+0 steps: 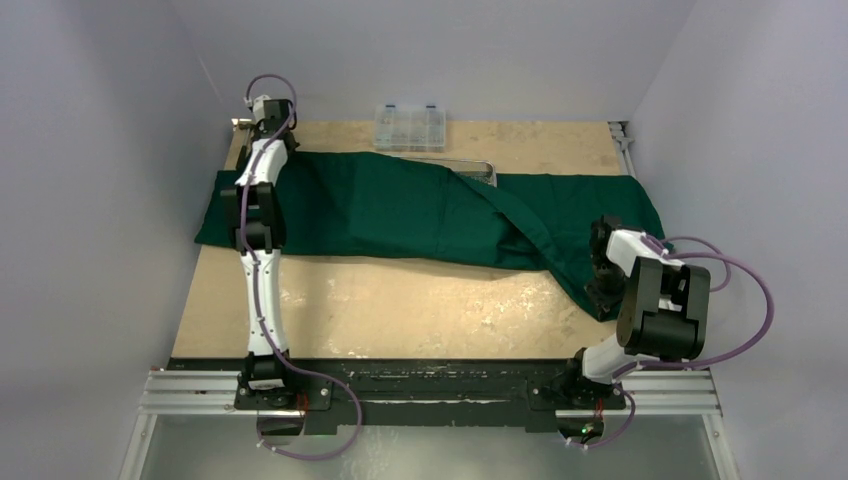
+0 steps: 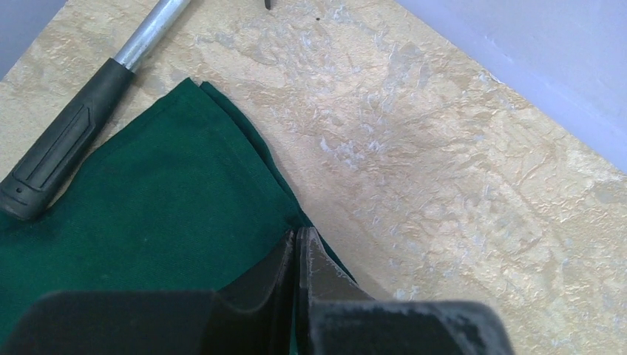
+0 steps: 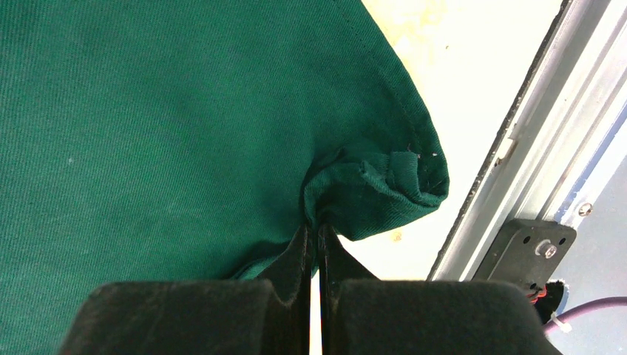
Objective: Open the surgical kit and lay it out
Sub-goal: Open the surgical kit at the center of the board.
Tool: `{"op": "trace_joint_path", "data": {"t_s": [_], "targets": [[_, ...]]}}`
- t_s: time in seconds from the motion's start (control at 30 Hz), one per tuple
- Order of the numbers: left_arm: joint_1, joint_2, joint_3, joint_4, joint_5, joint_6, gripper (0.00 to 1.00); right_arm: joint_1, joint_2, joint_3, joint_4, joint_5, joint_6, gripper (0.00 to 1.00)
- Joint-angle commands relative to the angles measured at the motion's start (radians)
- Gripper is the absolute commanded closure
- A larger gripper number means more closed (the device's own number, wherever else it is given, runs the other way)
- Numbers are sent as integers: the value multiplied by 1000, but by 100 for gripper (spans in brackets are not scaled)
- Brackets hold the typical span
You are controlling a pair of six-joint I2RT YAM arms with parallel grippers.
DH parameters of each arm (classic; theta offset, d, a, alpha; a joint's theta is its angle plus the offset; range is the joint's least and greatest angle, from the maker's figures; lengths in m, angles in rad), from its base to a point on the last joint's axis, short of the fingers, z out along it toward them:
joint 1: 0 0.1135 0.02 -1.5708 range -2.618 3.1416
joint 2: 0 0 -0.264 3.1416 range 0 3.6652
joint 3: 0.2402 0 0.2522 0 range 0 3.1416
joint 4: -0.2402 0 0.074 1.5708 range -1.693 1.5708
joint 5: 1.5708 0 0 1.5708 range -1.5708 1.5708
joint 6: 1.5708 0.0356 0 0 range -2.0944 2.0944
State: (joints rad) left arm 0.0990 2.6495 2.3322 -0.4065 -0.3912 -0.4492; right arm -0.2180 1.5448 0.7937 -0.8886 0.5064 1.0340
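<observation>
The dark green cloth wrap [image 1: 400, 205] of the surgical kit lies in a long strip across the table. It covers the steel mesh tray, and only the tray's far rim [image 1: 472, 167] shows. The instruments and gauze are hidden. In the left wrist view my left gripper [image 2: 299, 235] is shut on the cloth's edge [image 2: 251, 140] close to its far-left corner. At the right end my right gripper [image 3: 318, 231] is shut on a bunched corner of the cloth [image 3: 384, 185], near the table's right side, and also shows in the top view [image 1: 603, 288].
A small hammer with a black handle [image 2: 63, 144] lies beside the cloth's far-left corner. A clear plastic compartment box [image 1: 410, 127] stands at the back edge, behind the tray. A metal rail [image 3: 517, 126] runs along the table's front edge beside the right gripper.
</observation>
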Motion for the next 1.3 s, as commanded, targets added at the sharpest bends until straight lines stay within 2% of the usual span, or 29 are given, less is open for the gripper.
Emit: {"op": "trace_joint_path", "data": {"t_s": [0.0, 0.13, 0.43, 0.67, 0.8, 0.97, 1.27], "targets": [[36, -64, -33, -52, 38, 47, 100, -14, 61, -48, 169, -52, 52, 100], [49, -153, -60, -56, 58, 49, 100, -14, 54, -43, 165, -57, 59, 100], [80, -433, -306, -98, 113, -15, 100, -14, 130, -4, 209, -84, 72, 100], [87, -635, -536, -249, -26, -116, 100, -15, 200, 48, 201, -117, 81, 100], [89, -799, -750, -307, -107, -202, 100, -16, 204, 62, 225, -87, 89, 100], [104, -1003, -970, -370, -141, -286, 100, -23, 240, 103, 233, -89, 86, 100], [172, -1214, -1154, -548, -216, -387, 100, -76, 114, 32, 221, -9, 70, 100]]}}
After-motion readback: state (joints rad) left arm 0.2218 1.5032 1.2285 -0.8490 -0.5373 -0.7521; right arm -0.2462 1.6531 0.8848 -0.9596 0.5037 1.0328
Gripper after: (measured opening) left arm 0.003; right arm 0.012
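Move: Behind the left hand, which already pinches the cloth's far edge, lies the place it draws that edge to: the cloth's near edge, about 31 cm back, 2 cm left and 3 cm lower. The hammer lies roughly 3 cm ahead and 10 cm left; the mostly covered metal tray sits some 12 cm back and 50 cm right. From the right hand, that near-edge place is about 16 cm ahead and 100 cm left, near its level. Peeling the green cloth's far edge up and back, the left hand keeps its shut-finger hold, first lifting about 11 cm while drawing back, then sweeping mostly level towards the cloth's near edge, some 35 cm back in all. Its wrist turns roughly 25 degrees counter-clockwise and tips down about 15. The right hand stays put, still pinching the cloth near its near right corner. ##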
